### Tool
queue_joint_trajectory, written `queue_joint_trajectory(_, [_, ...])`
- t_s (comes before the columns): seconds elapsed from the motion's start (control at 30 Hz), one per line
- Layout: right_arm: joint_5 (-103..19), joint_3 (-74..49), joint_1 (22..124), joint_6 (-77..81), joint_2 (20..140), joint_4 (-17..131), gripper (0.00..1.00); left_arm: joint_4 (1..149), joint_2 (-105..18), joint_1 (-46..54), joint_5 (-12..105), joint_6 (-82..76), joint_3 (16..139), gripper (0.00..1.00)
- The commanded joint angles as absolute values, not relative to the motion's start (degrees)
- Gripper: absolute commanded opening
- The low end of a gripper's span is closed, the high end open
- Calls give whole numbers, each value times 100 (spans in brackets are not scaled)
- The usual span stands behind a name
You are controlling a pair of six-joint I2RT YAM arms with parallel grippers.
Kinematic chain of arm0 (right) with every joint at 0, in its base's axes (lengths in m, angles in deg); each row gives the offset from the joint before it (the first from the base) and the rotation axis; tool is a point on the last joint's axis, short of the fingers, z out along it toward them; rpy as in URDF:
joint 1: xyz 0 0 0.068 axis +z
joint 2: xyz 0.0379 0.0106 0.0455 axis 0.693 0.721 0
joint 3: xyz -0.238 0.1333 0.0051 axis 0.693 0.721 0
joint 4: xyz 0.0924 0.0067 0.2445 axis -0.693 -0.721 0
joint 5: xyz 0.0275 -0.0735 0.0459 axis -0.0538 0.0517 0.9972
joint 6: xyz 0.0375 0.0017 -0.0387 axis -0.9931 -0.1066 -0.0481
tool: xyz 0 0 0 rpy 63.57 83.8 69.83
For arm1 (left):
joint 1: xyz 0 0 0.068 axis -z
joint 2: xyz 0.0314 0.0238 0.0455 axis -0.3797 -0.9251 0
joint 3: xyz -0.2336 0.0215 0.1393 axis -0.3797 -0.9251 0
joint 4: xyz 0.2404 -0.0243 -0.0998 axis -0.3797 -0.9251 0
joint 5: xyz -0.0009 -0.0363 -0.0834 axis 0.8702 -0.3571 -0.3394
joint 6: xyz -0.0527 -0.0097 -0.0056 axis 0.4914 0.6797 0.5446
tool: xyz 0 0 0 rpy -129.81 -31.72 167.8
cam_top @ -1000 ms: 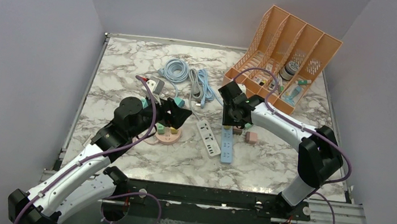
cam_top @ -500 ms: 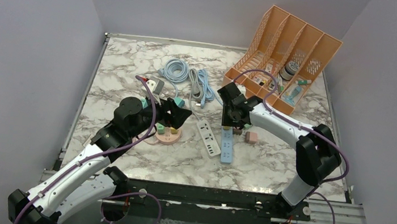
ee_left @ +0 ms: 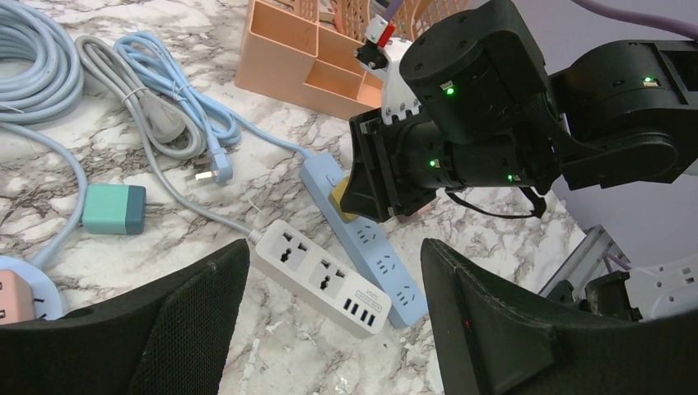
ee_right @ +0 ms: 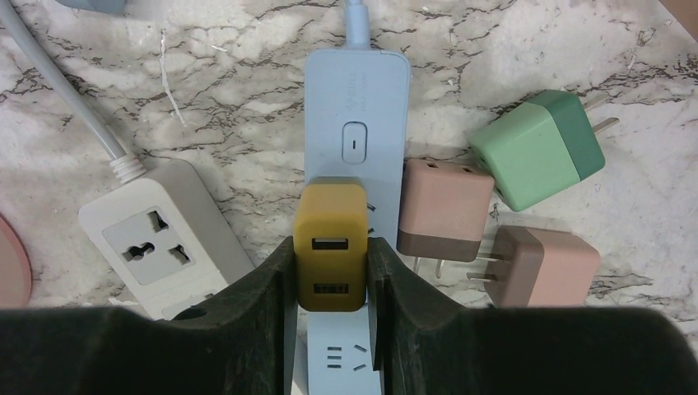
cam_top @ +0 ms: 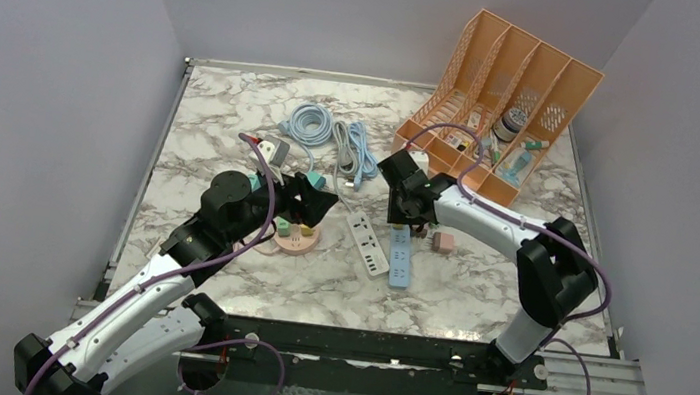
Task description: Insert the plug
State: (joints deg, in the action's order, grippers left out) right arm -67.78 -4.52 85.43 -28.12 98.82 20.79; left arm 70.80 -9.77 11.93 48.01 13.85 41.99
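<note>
My right gripper is shut on a mustard-yellow USB charger plug, holding it over the top socket of the light blue power strip, just below its switch. In the top view the right gripper sits over the blue strip at the table's middle. In the left wrist view the yellow plug shows under the right gripper on the blue strip. My left gripper is open and empty, hovering above the round pink socket hub.
Beside the blue strip lie two pink adapters and a green adapter. A round pink socket hub sits under my left gripper. Coiled cables lie behind. An orange file organizer stands at the back right.
My right gripper has moved slightly down over the blue strip with the yellow plug in it. The left arm has not moved.
</note>
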Motion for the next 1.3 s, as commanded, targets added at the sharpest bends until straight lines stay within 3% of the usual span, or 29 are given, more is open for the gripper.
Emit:
queue_joint_trajectory(0.0, [-6947, 185, 8529, -2996, 11026, 2067, 1, 7075, -944, 1170, 4930, 1371, 4221, 78])
queue_joint_trajectory(0.23, [-7090, 365, 8640, -3293, 11447, 2212, 1, 7066, -960, 1172, 4968, 1358, 4221, 78])
queue_joint_trajectory(0.47, [-7030, 2, 8638, -3203, 10376, 2205, 3, 7043, -1022, 1170, 4951, 1354, 4247, 78])
queue_joint_trajectory(0.67, [-7079, -498, 8632, -2947, 9528, 2123, 55, 6957, -1024, 1170, 4950, 1302, 4315, 79])
queue_joint_trajectory(0.77, [-7010, -564, 8632, -2794, 9286, 2221, 67, 6924, -1023, 1170, 4957, 1272, 4356, 79])
queue_joint_trajectory(1.27, [-7739, 838, 8191, -3314, 7669, 2276, 70, 7163, -1109, 1170, 4826, 1321, 4250, 79])
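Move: The yellow plug is already in the right hand's fingers, at the hand point, directly over the blue power strip's outlet nearest the switch, about 3 cm below. A pink-brown plug lies level with that outlet, 4 cm to its right; a green plug about 8 cm right and 2 cm ahead. The white power strip's middle is some 6 cm left and 6 cm back. From the left hand the outlet lies about 6 cm ahead, 14 cm right and well below. The yellow plug, still pinched by the right hand, is pressed about 1 cm down into the blue strip's outlet, the wrist rolling slightly. The fingers then open and release it, and the right hand rises some 7 cm, tilting its fingers forward by roughly 10 degrees, then swings about 4 cm right and a little back. ##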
